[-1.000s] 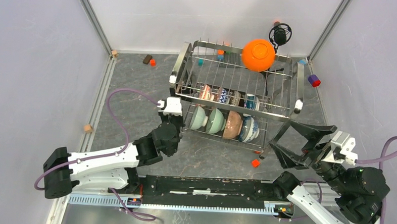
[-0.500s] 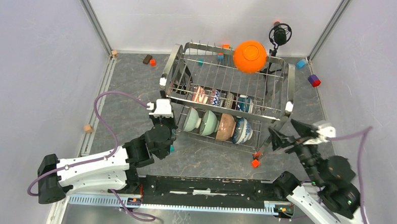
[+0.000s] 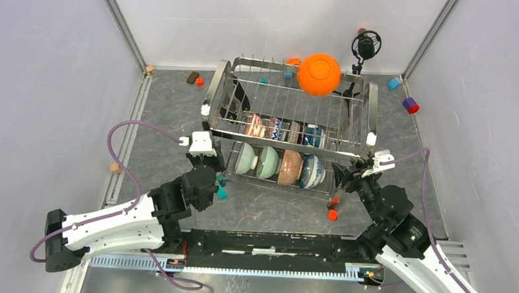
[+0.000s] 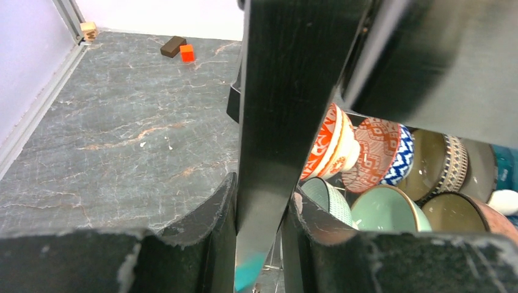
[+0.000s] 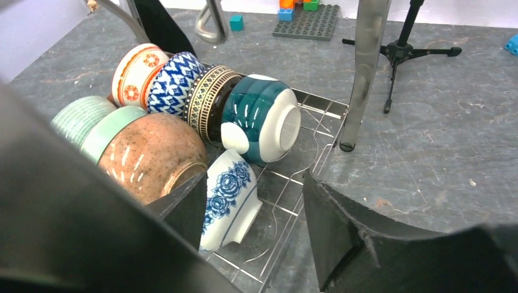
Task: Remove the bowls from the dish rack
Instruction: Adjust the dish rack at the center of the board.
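Note:
The dish rack (image 3: 290,143) stands mid-table, a steel two-tier frame. An orange bowl (image 3: 319,74) sits on its top tier. Two rows of bowls stand on edge below. My left gripper (image 3: 206,161) is at the rack's left end, shut on a dark upright bar (image 4: 275,122) of the rack. Beside it are a red-and-white bowl (image 4: 330,146) and a pale green bowl (image 4: 391,210). My right gripper (image 5: 253,189) is open at the rack's right end, its fingers just to the right of a blue-and-white flowered bowl (image 5: 229,189). The right finger stands clear of that bowl.
A teal-and-white bowl (image 5: 259,119) and a brown speckled bowl (image 5: 149,155) crowd the flowered one. A steel rack post (image 5: 363,73) rises just beyond my right finger. A black microphone stand (image 3: 366,44) is behind the rack. An orange block (image 3: 333,214) and a teal block (image 3: 222,192) lie in front.
The rack has shifted left together with my left gripper. My right arm has swung in from the right to the rack's end, and its jaws have narrowed.

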Robot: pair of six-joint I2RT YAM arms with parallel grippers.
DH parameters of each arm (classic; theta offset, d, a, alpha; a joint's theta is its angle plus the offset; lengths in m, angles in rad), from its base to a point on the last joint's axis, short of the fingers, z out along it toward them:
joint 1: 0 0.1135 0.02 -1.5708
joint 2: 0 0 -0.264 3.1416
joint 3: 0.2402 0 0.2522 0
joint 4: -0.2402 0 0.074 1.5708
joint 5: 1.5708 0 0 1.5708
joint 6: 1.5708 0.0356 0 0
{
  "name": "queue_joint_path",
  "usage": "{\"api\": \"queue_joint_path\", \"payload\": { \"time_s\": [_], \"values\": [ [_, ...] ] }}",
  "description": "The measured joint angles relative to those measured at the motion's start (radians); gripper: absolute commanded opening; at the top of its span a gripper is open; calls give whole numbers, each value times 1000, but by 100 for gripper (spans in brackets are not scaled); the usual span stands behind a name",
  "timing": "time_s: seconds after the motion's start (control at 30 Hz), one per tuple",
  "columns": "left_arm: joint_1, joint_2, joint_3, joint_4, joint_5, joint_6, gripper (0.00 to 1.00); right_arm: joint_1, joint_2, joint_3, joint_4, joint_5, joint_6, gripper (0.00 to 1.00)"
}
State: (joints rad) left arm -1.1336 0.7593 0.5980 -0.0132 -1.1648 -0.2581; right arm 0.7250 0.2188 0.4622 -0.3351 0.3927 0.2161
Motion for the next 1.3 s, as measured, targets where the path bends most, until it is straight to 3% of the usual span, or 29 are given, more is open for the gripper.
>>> {"api": "queue_joint_path", "payload": {
  "time_s": [0.2,0.4,0.77,1.17,1.3],
  "values": [
    [0,-27,-7,-28,2,-26,2,5,71,-53,133,15,42,45],
    [5,-11,-15,3,-14,-21,2,2,154,-85,248,69,67,42],
    [240,108,29,69,136,-22,2,2,268,-164,397,53,76,42],
    [306,245,92,113,128,-22,2,0,379,-188,493,93,116,42],
    [315,256,93,129,135,-23,5,-12,408,-186,501,97,120,48]
  ]
}}
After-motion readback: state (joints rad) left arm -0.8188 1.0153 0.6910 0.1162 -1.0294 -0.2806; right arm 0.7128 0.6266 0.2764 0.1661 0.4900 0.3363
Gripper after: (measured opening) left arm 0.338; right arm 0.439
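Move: In the left fingers, pad-deep, the dish rack's left front post is already held; the rack's middle lies about 20 cm to the right and 9 cm ahead, with the pale green bowl some 8 cm right, 4 cm ahead and 13 cm below. The right hand's half-open fingers straddle the right front post, about a centimetre back and left; the blue-flowered bowl sits 8 cm left, 7 cm ahead and 11 cm below. Pushing the rack forward by the left post, the left hand keeps its grip and, after a brief pause, travels about 7 cm forward and 2 cm left, turning some 10 degrees counter-clockwise. The right hand narrows its fingers around the right post while sinking about 7 cm down along it and going 5–6 cm forward and slightly left. ##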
